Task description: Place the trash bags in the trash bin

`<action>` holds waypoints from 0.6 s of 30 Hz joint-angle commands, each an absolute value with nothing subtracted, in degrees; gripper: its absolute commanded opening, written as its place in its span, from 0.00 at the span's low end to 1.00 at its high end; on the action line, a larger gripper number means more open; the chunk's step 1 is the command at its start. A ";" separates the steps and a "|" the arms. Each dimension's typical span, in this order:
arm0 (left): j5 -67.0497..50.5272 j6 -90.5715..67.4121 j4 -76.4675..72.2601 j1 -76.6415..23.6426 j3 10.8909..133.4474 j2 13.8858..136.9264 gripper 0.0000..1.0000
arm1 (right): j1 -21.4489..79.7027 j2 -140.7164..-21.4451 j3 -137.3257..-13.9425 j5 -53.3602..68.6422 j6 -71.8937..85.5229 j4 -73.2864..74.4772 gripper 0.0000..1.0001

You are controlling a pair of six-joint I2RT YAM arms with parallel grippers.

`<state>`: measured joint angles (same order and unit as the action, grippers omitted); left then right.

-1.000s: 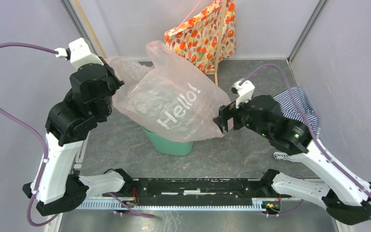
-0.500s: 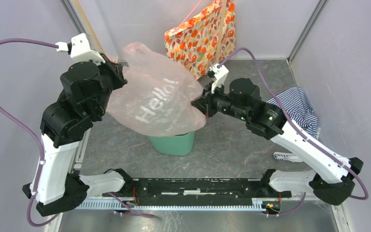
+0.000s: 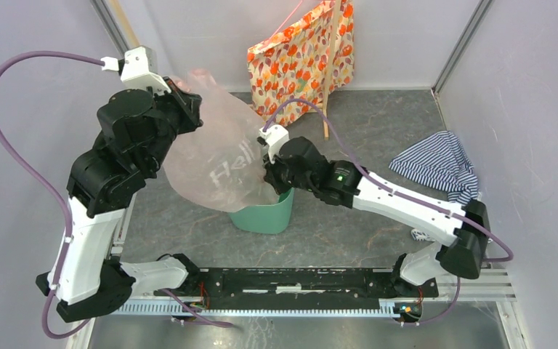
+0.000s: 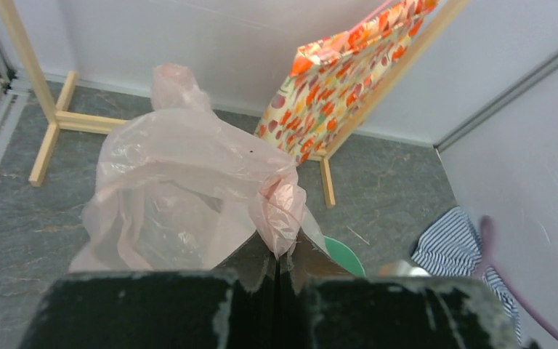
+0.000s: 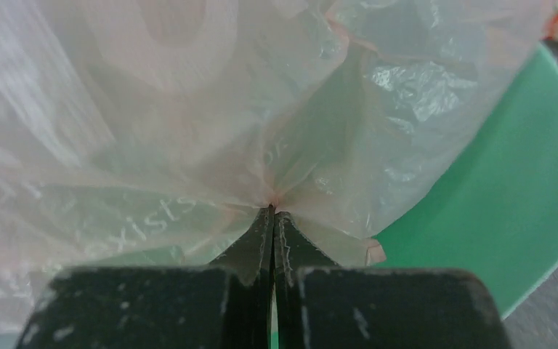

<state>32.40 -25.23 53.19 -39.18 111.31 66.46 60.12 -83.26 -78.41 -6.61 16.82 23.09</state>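
Observation:
A pink see-through trash bag [image 3: 214, 163] with white "Hello!" lettering hangs over the mint-green trash bin [image 3: 265, 216], its lower end at the rim. My left gripper [image 3: 191, 110] is shut on the bag's bunched top [image 4: 280, 207], with its tips [image 4: 285, 251] pinching the twisted film. My right gripper [image 3: 269, 180] is over the bin's rim. Its jaws are shut on a pucker of the bag's side [image 5: 273, 209], and creases fan out from the tips. The bin's green inner wall [image 5: 508, 211] shows behind the film.
An orange floral bag [image 3: 301, 51] hangs on a wooden stand [image 3: 327, 87] at the back wall. A blue-striped cloth [image 3: 436, 163] lies on the floor at the right. White enclosure walls close in left, right and back. A wooden frame [image 4: 51, 120] stands at the back left.
My right arm swung left, from beside the striped cloth to the bag over the bin, and its jaws closed on the film. The bag bunched up toward the left. The left gripper rose slightly.

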 commanded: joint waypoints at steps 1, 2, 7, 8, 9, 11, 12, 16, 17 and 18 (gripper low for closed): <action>28.39 -25.67 50.35 -38.94 109.59 66.28 0.02 | 60.48 -83.77 -78.26 -14.40 16.03 25.06 0.02; 27.82 -26.06 50.15 -38.94 109.09 66.22 0.02 | 60.49 -83.47 -78.92 -15.29 16.07 25.26 0.06; 24.50 -28.22 48.05 -38.94 106.07 65.68 0.02 | 61.06 -81.49 -83.70 -17.36 15.57 28.47 0.28; 24.02 -28.49 47.76 -38.94 105.67 65.66 0.02 | 61.29 -80.78 -84.29 -17.15 15.54 28.82 0.33; 23.66 -28.81 47.59 -38.94 105.36 65.65 0.02 | 61.43 -80.09 -84.58 -16.69 15.52 29.05 0.40; 23.03 -29.18 47.33 -38.94 105.00 65.74 0.02 | 62.16 -78.50 -84.80 -16.30 15.26 29.29 0.48; 22.76 -29.45 47.24 -38.94 104.95 65.70 0.02 | 62.58 -77.53 -84.73 -16.26 15.05 29.42 0.52; 21.67 -30.03 46.91 -38.94 105.03 65.91 0.02 | 63.66 -73.77 -83.35 -15.80 13.30 29.12 0.65; 21.36 -30.24 46.90 -38.94 105.10 65.99 0.02 | 63.73 -72.74 -82.52 -15.46 12.64 28.54 0.68; 20.98 -30.50 46.74 -38.94 105.13 66.08 0.02 | 63.81 -71.48 -81.48 -14.59 11.47 27.01 0.72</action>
<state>23.31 -27.83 49.89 -39.09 104.81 66.35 63.13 -76.05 -82.13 -15.22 14.63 29.63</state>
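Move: The right hand, still pinching the bag's lower part, is in the trash bin's mouth; the bin's middle is about 4 cm left, 1 cm ahead and 12 cm below. The bag's body hangs some 8 cm left, 3 cm ahead and 10 cm higher than this hand, the floral hamper 22 cm ahead, 9 cm right and 5 cm lower. The left hand still holds the bag's upper end; from there the bin's middle lies about 9 cm right, 2 cm back and 36 cm down. The right hand pushes the pinched part of the bag some 3 cm farther down into the bin while drifting right, then opens its fingers to about two thirds, lets go of the film, and draws up out of the mouth by about 8 cm, easing right and a little back. Meanwhile the left hand keeps its pinch on the bag's upper end and brings it rightward and down towards the bin, about 4 cm across and 3 cm down, turning slightly clockwise. ##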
